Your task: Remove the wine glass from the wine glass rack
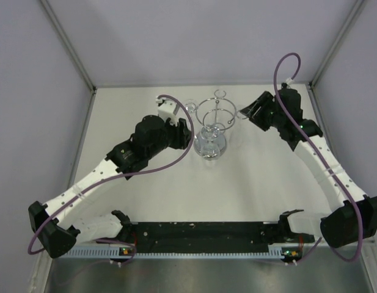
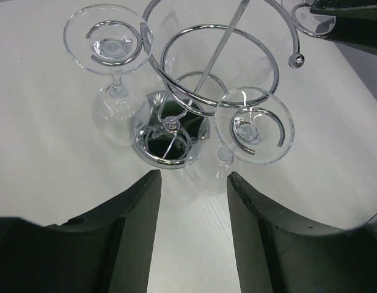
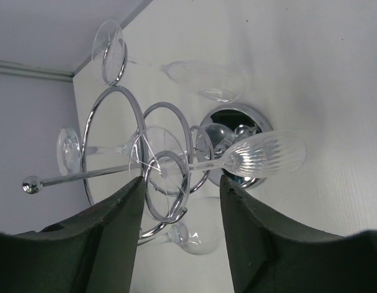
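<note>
The chrome wine glass rack [image 1: 216,116] stands mid-table with several clear glasses hanging bowl-down from its rings. In the right wrist view a ribbed wine glass [image 3: 267,155] hangs from a rack ring [image 3: 176,210]. Its round foot and that ring sit between my right gripper's [image 3: 182,180] open fingers, the left finger at the foot's edge. In the left wrist view my left gripper [image 2: 191,177] is open, with the bowl of a hanging glass [image 2: 255,125] just beyond its tips and the rack's mirrored base [image 2: 153,160] behind. A second glass [image 2: 109,39] hangs further left.
Both arms reach in from either side of the rack, the left gripper [image 1: 187,131] and the right gripper [image 1: 243,113] close to it. Grey walls enclose the white table [image 1: 176,195] at the back and sides. A black rail [image 1: 200,235] runs along the near edge.
</note>
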### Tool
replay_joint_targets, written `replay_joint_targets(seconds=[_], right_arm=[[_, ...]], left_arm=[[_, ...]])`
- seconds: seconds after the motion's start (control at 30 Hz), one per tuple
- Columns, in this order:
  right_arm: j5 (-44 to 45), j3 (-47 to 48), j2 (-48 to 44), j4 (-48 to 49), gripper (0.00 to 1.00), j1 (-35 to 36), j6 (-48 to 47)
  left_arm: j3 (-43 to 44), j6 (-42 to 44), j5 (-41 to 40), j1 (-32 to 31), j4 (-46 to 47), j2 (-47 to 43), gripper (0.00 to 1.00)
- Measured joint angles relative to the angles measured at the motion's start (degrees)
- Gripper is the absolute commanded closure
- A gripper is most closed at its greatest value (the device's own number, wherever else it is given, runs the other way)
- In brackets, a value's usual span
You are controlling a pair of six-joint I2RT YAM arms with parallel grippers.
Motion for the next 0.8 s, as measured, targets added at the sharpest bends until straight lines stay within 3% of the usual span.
replay_joint_targets(seconds=[0.1,0.2,0.8], right_arm=[[0.59,0.00,0.00,0.76,0.53,0.00,0.04],[1.40,0.00,-0.07,1.16,0.64,0.00,0.00],[1.84,-1.53,-3.23,1.88,0.94,0.00,0.31]], left_arm=[[0.00,0.00,0.02,0.00,-0.31,0.00,0.47],[-0.02,0.00,0.02,0.00,-0.48,0.00,0.47],[-0.70,-0.50,0.83,0.00,-0.37,0.00,0.47]])
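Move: The foot of the right-hand wine glass, hanging upside down, is almost between the right fingers: about 1 cm ahead, 2 cm left and 1 cm below that hand. The rack's ring centres some 10 cm to the hand's left and level with it. The near glass foot is about 10 cm left and 4 cm back, the far glass foot roughly 9 cm left and 7 cm ahead. From the left hand, the right-hand glass foot lies some 7 cm ahead and 18 cm right. The right fingers close from about half open to nearly shut and pinch the foot of the right-hand glass between their tips. The hand stays almost in place while they shut, then starts up and slightly back, about 1 cm up by the end and still rising. ##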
